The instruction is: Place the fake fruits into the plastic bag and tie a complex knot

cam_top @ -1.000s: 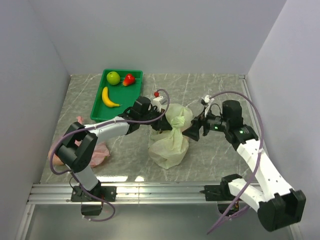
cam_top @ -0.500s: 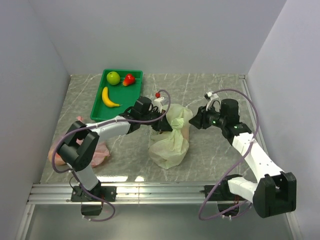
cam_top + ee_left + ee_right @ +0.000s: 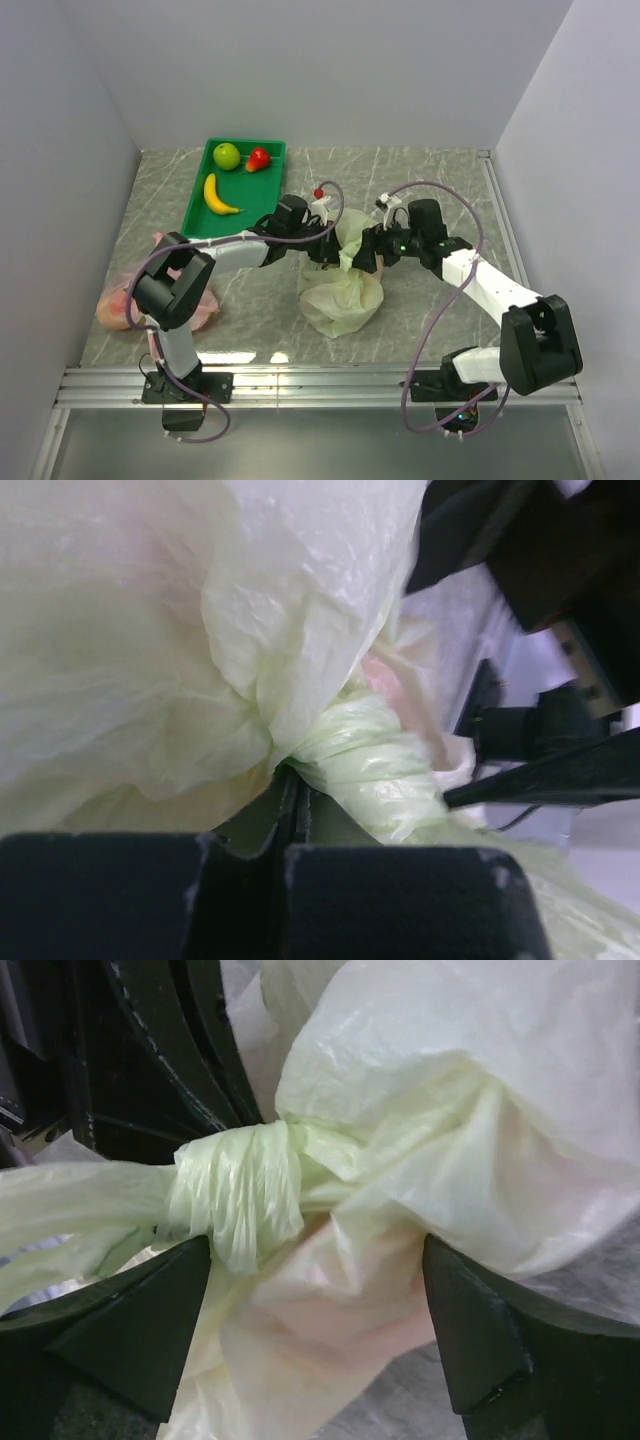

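Note:
The pale green plastic bag (image 3: 342,295) sits mid-table, bulging, with a twisted knot (image 3: 238,1193) at its neck. My left gripper (image 3: 328,252) is shut on a strand of the bag just left of the knot; the pinched plastic shows in the left wrist view (image 3: 350,755). My right gripper (image 3: 362,253) is open, its fingers (image 3: 130,1320) on either side of the bag's neck right under the knot. A pinkish fruit shows through the plastic (image 3: 330,1300). A green apple (image 3: 227,155), a small red fruit (image 3: 258,158) and a yellow banana (image 3: 217,196) lie in the green tray (image 3: 270,160).
A pink plastic bag (image 3: 120,305) lies crumpled at the left, beside the left arm's base. Grey walls close in the table on three sides. Purple cables loop above both arms.
My right gripper has swung left from about a hand's width away to the bag's neck and now straddles it open. My left gripper stays shut on the bag.

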Controlling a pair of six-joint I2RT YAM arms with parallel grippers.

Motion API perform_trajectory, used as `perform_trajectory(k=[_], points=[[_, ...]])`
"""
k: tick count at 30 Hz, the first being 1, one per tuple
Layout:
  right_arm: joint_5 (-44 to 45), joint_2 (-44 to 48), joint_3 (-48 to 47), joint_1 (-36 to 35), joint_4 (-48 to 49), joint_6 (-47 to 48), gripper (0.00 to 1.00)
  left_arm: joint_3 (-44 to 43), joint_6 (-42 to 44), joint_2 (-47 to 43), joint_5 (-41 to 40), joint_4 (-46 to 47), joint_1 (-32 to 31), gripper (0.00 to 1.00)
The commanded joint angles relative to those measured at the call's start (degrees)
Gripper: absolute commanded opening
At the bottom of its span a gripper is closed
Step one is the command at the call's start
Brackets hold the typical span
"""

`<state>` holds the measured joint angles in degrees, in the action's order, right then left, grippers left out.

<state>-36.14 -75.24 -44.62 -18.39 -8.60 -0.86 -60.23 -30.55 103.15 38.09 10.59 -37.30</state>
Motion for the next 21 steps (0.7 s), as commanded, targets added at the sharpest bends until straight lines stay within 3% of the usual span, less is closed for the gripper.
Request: perform_trajectory(k=[1, 6, 14, 21], points=[[-5.51, -0.96, 0.06, -0.33, 2.08, -2.82, 0.95, -0.42, -10.19, 1.52, 8.12, 14.52, 0.12, 0.01], [-10.87, -4.56, -0.02, -0.85, 10.6, -12.83, 0.96, 0.9, -23.84, 3.98, 12.36, 32.35, 0.21, 0.0], [-20.18, -6.14, -0.03, -0.94, 25.03, -27.68, 0.96, 3.27, -37.2, 2.31, 14.03, 48.19, 0.91, 0.0], [-20.9, -9.04, -3.45, -0.86, 24.44, -24.81, 0.97, 6.35, -40.12, 1.35, 16.4, 51.03, 0.74, 0.01]])
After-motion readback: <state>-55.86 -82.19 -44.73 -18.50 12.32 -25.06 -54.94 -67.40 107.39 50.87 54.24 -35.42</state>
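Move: The twisted neck of the plastic bag is the thing both hands work on. From the open right hand it lies some 3 cm to the left and 2 cm back, at about the same height; from the left hand, which still pinches the plastic beside it, 2 cm back and 1 cm to the right. The filled bag body sits about 10 cm back from the right hand, 5 cm left and 8 cm lower, while the green tray is roughly 30 cm left and 15 cm ahead. Upward goes the left hand, about 8.5 cm and at first slightly right, fingers still shut on the bag and tipping up nearly 30 degrees towards level. The right hand shifts some 5 cm left, then also rises, its fingertips tipping up; the wide-open fingers slide farther past either side of the twisted neck without closing. ##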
